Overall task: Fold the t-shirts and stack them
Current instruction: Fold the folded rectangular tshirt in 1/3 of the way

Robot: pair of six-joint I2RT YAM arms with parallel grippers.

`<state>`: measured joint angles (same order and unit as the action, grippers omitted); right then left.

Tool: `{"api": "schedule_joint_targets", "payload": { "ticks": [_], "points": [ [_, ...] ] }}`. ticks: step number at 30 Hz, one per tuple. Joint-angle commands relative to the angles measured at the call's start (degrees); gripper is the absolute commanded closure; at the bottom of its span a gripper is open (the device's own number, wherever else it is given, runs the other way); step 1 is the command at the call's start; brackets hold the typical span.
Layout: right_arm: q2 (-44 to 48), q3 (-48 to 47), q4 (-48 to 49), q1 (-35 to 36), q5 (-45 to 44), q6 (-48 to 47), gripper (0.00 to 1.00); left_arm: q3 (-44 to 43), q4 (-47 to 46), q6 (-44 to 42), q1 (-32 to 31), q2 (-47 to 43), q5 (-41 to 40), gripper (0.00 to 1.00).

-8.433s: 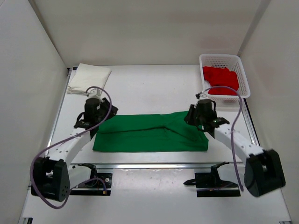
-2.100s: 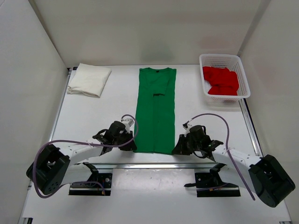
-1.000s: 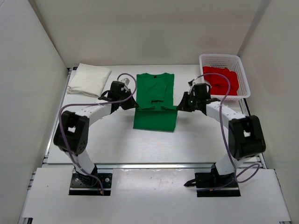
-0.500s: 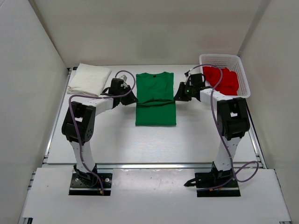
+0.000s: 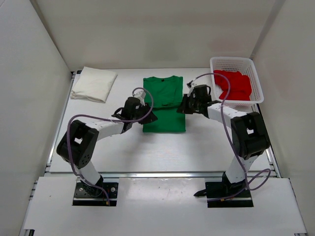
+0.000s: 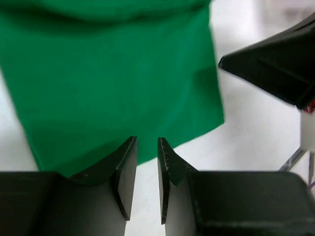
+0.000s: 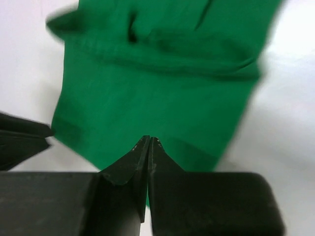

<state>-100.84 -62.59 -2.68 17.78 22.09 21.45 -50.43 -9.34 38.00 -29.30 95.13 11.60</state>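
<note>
The green t-shirt point(image 5: 164, 102) lies folded in a rectangle at the table's middle, collar at the far end. My left gripper point(image 5: 150, 117) sits at its near left corner. In the left wrist view the left gripper point(image 6: 146, 143) is open by a narrow gap with nothing in it, tips over the edge of the green t-shirt point(image 6: 113, 83). My right gripper point(image 5: 182, 107) is at the shirt's right edge; in the right wrist view the right gripper point(image 7: 149, 141) is shut and empty above the green t-shirt point(image 7: 157, 93). A folded cream-white t-shirt point(image 5: 93, 83) lies far left. The red t-shirt point(image 5: 233, 84) is crumpled in the basket.
The white mesh basket point(image 5: 235, 62) stands at the far right corner. Grey walls close the table on three sides. Metal rails run along the left, right and near table edges. The right arm's black gripper point(image 6: 275, 69) shows at the right of the left wrist view.
The green shirt's near end has been folded over onto its middle. Both grippers let go and drew nearer along its sides. The left jaws opened a little; the right jaws opened, then shut.
</note>
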Motion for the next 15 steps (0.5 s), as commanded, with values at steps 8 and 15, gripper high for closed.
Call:
{"api": "schedule_joint_targets", "payload": {
  "ticks": [8,15],
  "points": [
    [2.30,14.94,9.27,2.96,1.03,2.72,0.99,12.44,-5.42,1.29,1.35,1.82,3.16,0.69],
    [10.03,28.83,11.64,4.98,-0.64,3.86,1.00,23.70,-4.72,-0.38,-1.90,-7.14,0.72,0.69]
  ]
}}
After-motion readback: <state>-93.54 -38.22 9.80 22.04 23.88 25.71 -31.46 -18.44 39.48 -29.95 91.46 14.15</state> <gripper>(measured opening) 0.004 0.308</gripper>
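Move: The green t-shirt's near-left corner lies some 4 cm back, 5 cm left and 7 cm below my left hand; its near-right corner is about 8 cm back, 2 cm right and 7 cm below my right hand. The fold line across the shirt has its middle about 11 cm ahead and 5 cm right of my left hand. The folded white t-shirt is roughly 22 cm ahead and 31 cm left of that hand. The basket is about 20 cm ahead and 28 cm right of my right hand. I bring both hands down about 6.5 cm and back together onto the green shirt's near panel, then keep them low and draw straight back, dragging the cloth towards my bases from beside its near corners. In all my right hand goes back some 10 cm; my left goes back less and drifts a little left. The fingers tip slightly downward, right pair shut, left pair still about a third open. ##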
